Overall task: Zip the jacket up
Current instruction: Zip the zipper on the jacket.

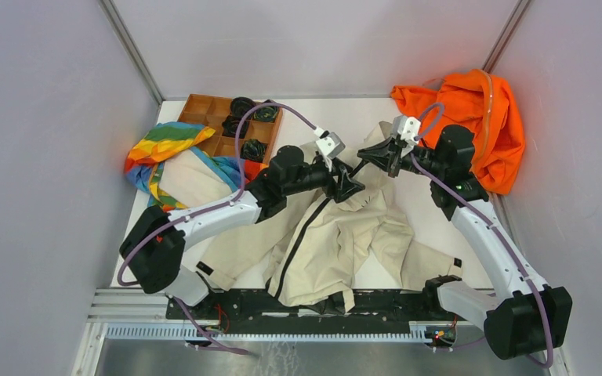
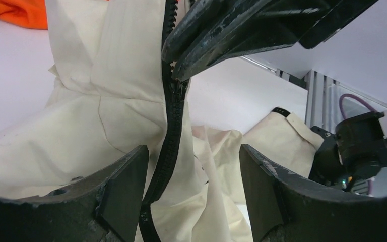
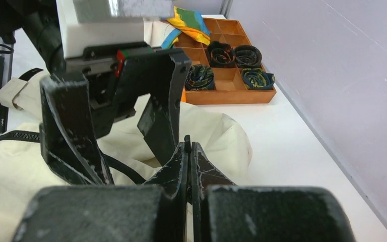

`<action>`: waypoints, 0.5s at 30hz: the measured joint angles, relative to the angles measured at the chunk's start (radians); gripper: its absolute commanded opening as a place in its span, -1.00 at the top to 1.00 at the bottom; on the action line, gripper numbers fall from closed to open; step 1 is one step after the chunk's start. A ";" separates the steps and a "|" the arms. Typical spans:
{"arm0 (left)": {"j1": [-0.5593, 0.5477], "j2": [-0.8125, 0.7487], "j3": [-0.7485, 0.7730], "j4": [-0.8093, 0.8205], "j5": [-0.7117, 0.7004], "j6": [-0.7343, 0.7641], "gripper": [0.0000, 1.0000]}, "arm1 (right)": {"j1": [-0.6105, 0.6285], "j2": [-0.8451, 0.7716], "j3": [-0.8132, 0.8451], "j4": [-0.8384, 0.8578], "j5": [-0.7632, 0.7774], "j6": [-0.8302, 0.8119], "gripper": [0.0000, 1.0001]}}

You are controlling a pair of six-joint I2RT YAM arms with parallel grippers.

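The beige jacket (image 1: 337,235) lies crumpled in the middle of the white table, its dark zipper (image 1: 298,243) running toward the near edge. My right gripper (image 1: 378,159) is raised over the jacket's far end and shut on the zipper's upper end (image 2: 174,83), holding it taut. A thin black piece shows between its fingertips in the right wrist view (image 3: 189,151). My left gripper (image 2: 194,166) is open just below, its jaws either side of the zipper (image 2: 167,146) and clear of it. In the top view the left gripper (image 1: 351,188) sits close to the right one.
A bright orange garment (image 1: 478,125) is heaped at the far right corner. A rainbow-striped cloth (image 1: 161,145) lies at the far left beside a wooden compartment tray (image 1: 204,106) holding rolled dark items (image 1: 252,149). Grey walls enclose the table (image 1: 439,211).
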 measured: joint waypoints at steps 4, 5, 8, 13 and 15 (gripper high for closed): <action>-0.017 0.040 0.006 0.028 -0.030 0.017 -0.11 | 0.000 0.000 0.000 -0.001 0.014 0.014 1.00; -0.021 0.047 0.007 0.034 -0.038 0.019 -0.01 | 0.000 0.000 0.000 -0.001 0.016 0.016 1.00; -0.022 0.061 0.012 0.045 -0.042 0.020 0.32 | 0.000 0.000 0.000 -0.002 0.020 0.019 1.00; -0.021 0.089 0.033 0.048 -0.048 0.018 0.74 | 0.000 0.000 0.000 -0.004 0.029 0.019 1.00; -0.021 0.099 0.041 0.048 -0.047 0.018 0.93 | 0.000 0.000 0.000 -0.008 0.034 0.021 1.00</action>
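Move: Between the left hand's open fingers runs the closed black zip band of the jacket; the spot to pinch is about 2 cm to the right, 1 cm ahead and 2 cm below. The zip slider, in the right hand's shut fingertips, sits some 3 cm ahead, 1 cm right and 5 cm above. The zip's lower end lies roughly 20 cm back, 21 cm left and 20 cm down. From the right hand, the pinch spot is about 7 cm below, 2 cm back and 1 cm right. Easing about 3 cm right, down and a little forward, the left hand brings the zip band between its pads just under the slider and closes its fingers from wide open to nearly shut, pinching the joined band with hardly any turn of the wrist. The right hand stays in place above, keeping its grip at the slider. ##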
